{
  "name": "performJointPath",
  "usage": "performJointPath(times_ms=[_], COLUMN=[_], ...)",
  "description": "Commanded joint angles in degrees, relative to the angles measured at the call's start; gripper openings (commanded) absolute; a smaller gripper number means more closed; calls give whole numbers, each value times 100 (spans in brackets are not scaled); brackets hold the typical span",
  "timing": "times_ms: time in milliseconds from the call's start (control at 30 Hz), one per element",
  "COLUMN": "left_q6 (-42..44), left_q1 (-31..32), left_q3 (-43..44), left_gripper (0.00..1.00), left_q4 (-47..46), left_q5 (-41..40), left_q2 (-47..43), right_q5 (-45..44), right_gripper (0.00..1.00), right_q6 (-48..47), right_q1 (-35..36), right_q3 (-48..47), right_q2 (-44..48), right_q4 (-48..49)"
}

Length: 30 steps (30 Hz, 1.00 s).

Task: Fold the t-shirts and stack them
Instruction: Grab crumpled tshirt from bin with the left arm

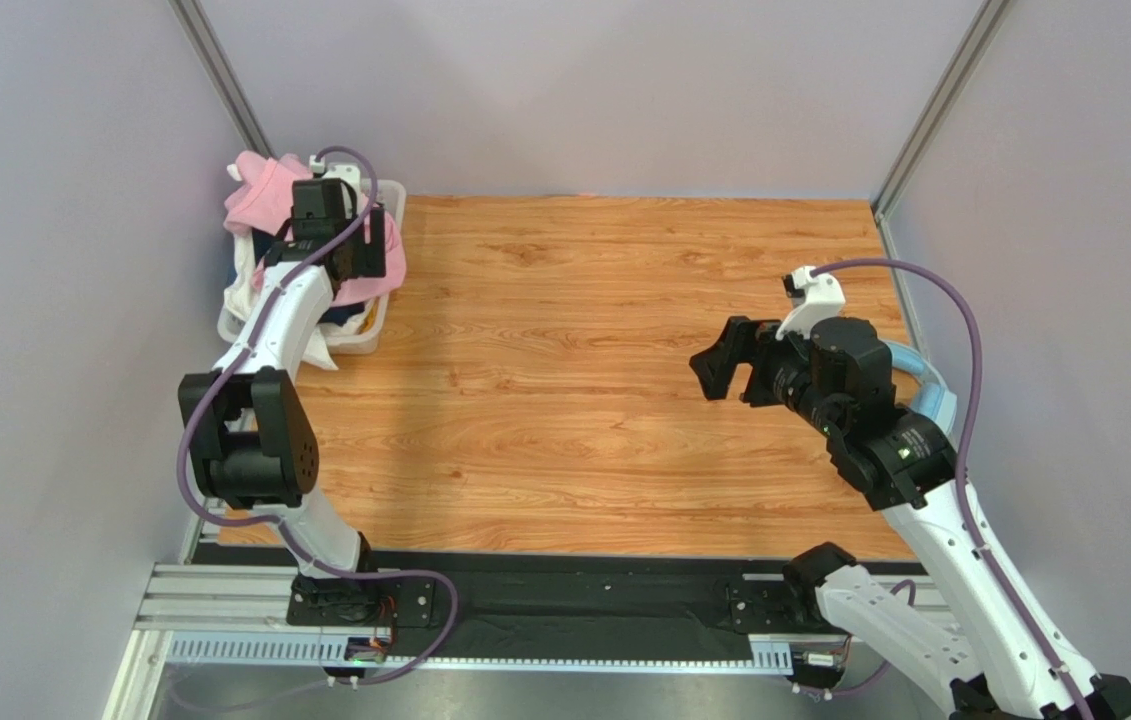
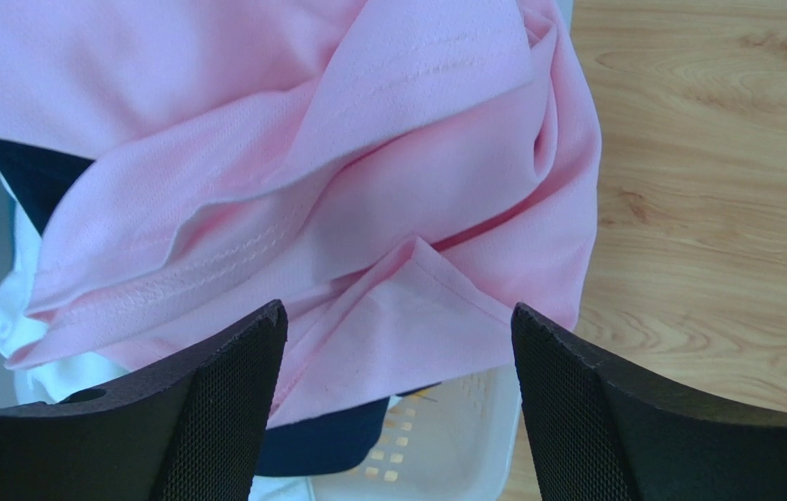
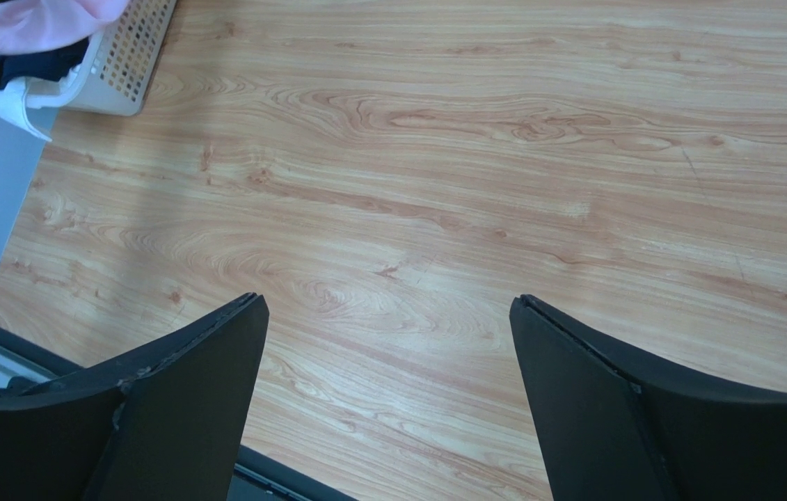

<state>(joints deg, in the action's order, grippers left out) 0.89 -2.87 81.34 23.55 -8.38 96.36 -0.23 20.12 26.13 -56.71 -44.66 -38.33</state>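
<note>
A light pink t-shirt (image 2: pixel 366 188) lies crumpled on top of the white basket (image 1: pixel 361 339) at the table's far left, spilling over its rim. Under it a dark navy t-shirt (image 2: pixel 324 438) peeks out, and the pink t-shirt (image 1: pixel 268 195) also shows from above. My left gripper (image 2: pixel 397 324) hovers open just above the pink cloth, holding nothing. My right gripper (image 1: pixel 726 363) hangs open over bare wood at the right side of the table, its fingers (image 3: pixel 188 397) wide apart.
White cloth (image 2: pixel 21 313) also lies in the basket (image 3: pixel 126 63). Light blue headphones (image 1: pixel 929 387) sit behind the right arm near the table's right edge. The wooden table (image 1: pixel 601 345) stretches between the arms. Grey walls close in on three sides.
</note>
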Motion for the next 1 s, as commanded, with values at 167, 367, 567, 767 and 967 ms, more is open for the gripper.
performJointPath(times_ms=[167, 367, 567, 767, 967], left_q6=[360, 202, -53, -62, -185], left_q1=[103, 94, 94, 94, 94], left_q3=[67, 206, 602, 1015, 1217], left_gripper=[84, 85, 85, 85, 82], left_q4=[-1159, -1020, -958, -966, -800], left_q5=[-578, -594, -918, -1614, -1667], left_q2=[-327, -408, -30, 524, 920], right_q5=[392, 410, 375, 331, 243], right_gripper=[93, 93, 92, 92, 92], right_q6=[-43, -26, -17, -69, -131], right_q1=[147, 261, 358, 366, 375], right_q3=[11, -7, -33, -112, -227], right_q2=[-279, -385, -377, -236, -148], right_q4=[282, 317, 264, 71, -140])
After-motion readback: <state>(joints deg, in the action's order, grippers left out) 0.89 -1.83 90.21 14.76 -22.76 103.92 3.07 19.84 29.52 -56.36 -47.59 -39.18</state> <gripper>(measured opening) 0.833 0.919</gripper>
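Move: The crumpled pink t-shirt is heaped on the bin; its middle lies about 10 cm ahead of the left hand, 3 cm to the left and some 7 cm below. The white bin's middle is roughly 4 cm ahead, 3 cm left and 12 cm below that hand; the dark cloth is nearly beneath, 2 cm back, 1 cm left and 10 cm down. From the right hand, the t-shirt lies about 33 cm ahead, 57 cm left and 14 cm below. Over the pink t-shirt the left hand arcs farther out and to its left: it eases forward while rising about 7 cm, then carries on forward-left and sinks roughly half of that again, jaws kept wide and empty. Its fingers tip up and swing counter-clockwise, each some 10 degrees. The empty right hand drifts about 3 cm left and down. ##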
